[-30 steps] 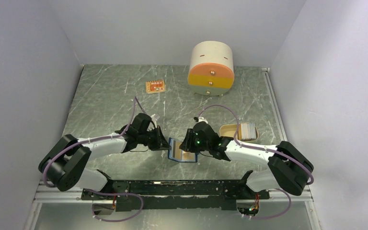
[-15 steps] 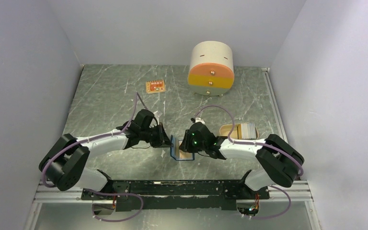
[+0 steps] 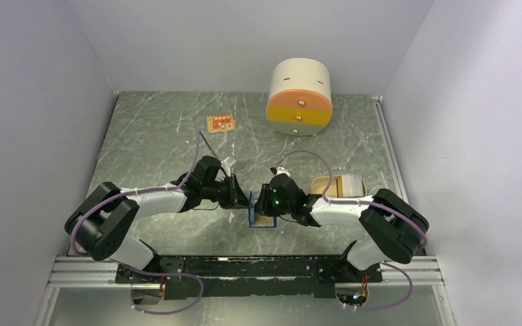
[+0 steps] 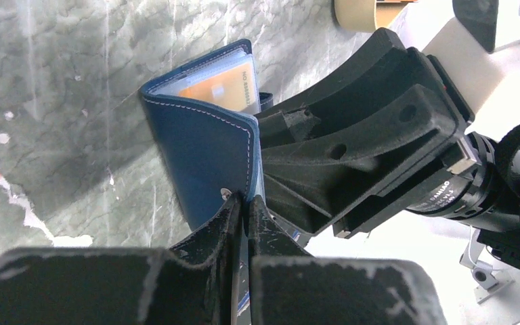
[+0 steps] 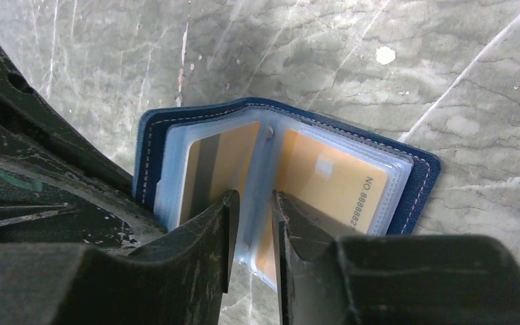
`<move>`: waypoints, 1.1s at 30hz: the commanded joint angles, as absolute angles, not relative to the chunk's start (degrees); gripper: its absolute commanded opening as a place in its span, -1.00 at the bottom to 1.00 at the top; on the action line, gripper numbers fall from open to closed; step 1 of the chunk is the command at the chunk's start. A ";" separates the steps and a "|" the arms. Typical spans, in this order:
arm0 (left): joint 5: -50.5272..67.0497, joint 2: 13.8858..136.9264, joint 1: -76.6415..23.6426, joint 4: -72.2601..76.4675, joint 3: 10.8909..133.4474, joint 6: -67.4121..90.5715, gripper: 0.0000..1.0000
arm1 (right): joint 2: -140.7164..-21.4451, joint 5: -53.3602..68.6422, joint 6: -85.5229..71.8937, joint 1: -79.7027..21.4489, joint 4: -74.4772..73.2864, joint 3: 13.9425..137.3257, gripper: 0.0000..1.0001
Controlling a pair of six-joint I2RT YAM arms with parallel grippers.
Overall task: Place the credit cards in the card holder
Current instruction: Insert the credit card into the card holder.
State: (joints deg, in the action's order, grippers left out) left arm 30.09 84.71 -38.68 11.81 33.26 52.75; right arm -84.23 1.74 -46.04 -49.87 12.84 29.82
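Note:
The card holder (image 3: 261,213) stands half-folded on the table between my two grippers, navy outside with clear sleeves inside. My left gripper (image 4: 244,200) is shut on the edge of its navy cover (image 4: 203,149), next to the snap. My right gripper (image 5: 254,203) is partly open over the clear sleeves (image 5: 265,159) in the middle. Two tan credit cards sit in the sleeves: one with a dark stripe (image 5: 210,169) on the left, one with a printed number (image 5: 332,179) on the right. From above, the left gripper (image 3: 245,197) and the right gripper (image 3: 264,205) nearly touch.
A cream-and-orange round drawer unit (image 3: 299,95) stands at the back. A small orange tag (image 3: 221,123) lies at the back left. A beige tray (image 3: 326,183) with a pale stack in it sits just right of the right wrist.
The holder has gone from lying open to standing half-folded. My left gripper has swung the cover up and to the right. The right gripper has shifted slightly left and narrowed.

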 commanded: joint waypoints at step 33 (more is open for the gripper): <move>21.58 82.45 -40.59 0.84 35.77 49.03 -0.82 | -65.80 -18.15 -39.12 -47.51 -18.15 39.97 0.15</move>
State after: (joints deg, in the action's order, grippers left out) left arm 25.45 84.99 -40.34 5.78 36.80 50.98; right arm -66.43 -13.45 -42.54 -48.77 -13.21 35.83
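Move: The right hand is just above the open card holder, fingers parted over its spine; the holder's middle lies about 2 cm to its right and 2 cm below, level with it fore and aft. The beige tray stands some 26 cm right and 7 cm ahead, its white cards about 5 cm farther right. From the left hand, pinching the raised cover, the holder's middle lies about 4 cm right, 1 cm back and 4 cm below. Left keeps pinching the cover; right opens wider and leaves the holder, about 6 cm right, then 6 up. ##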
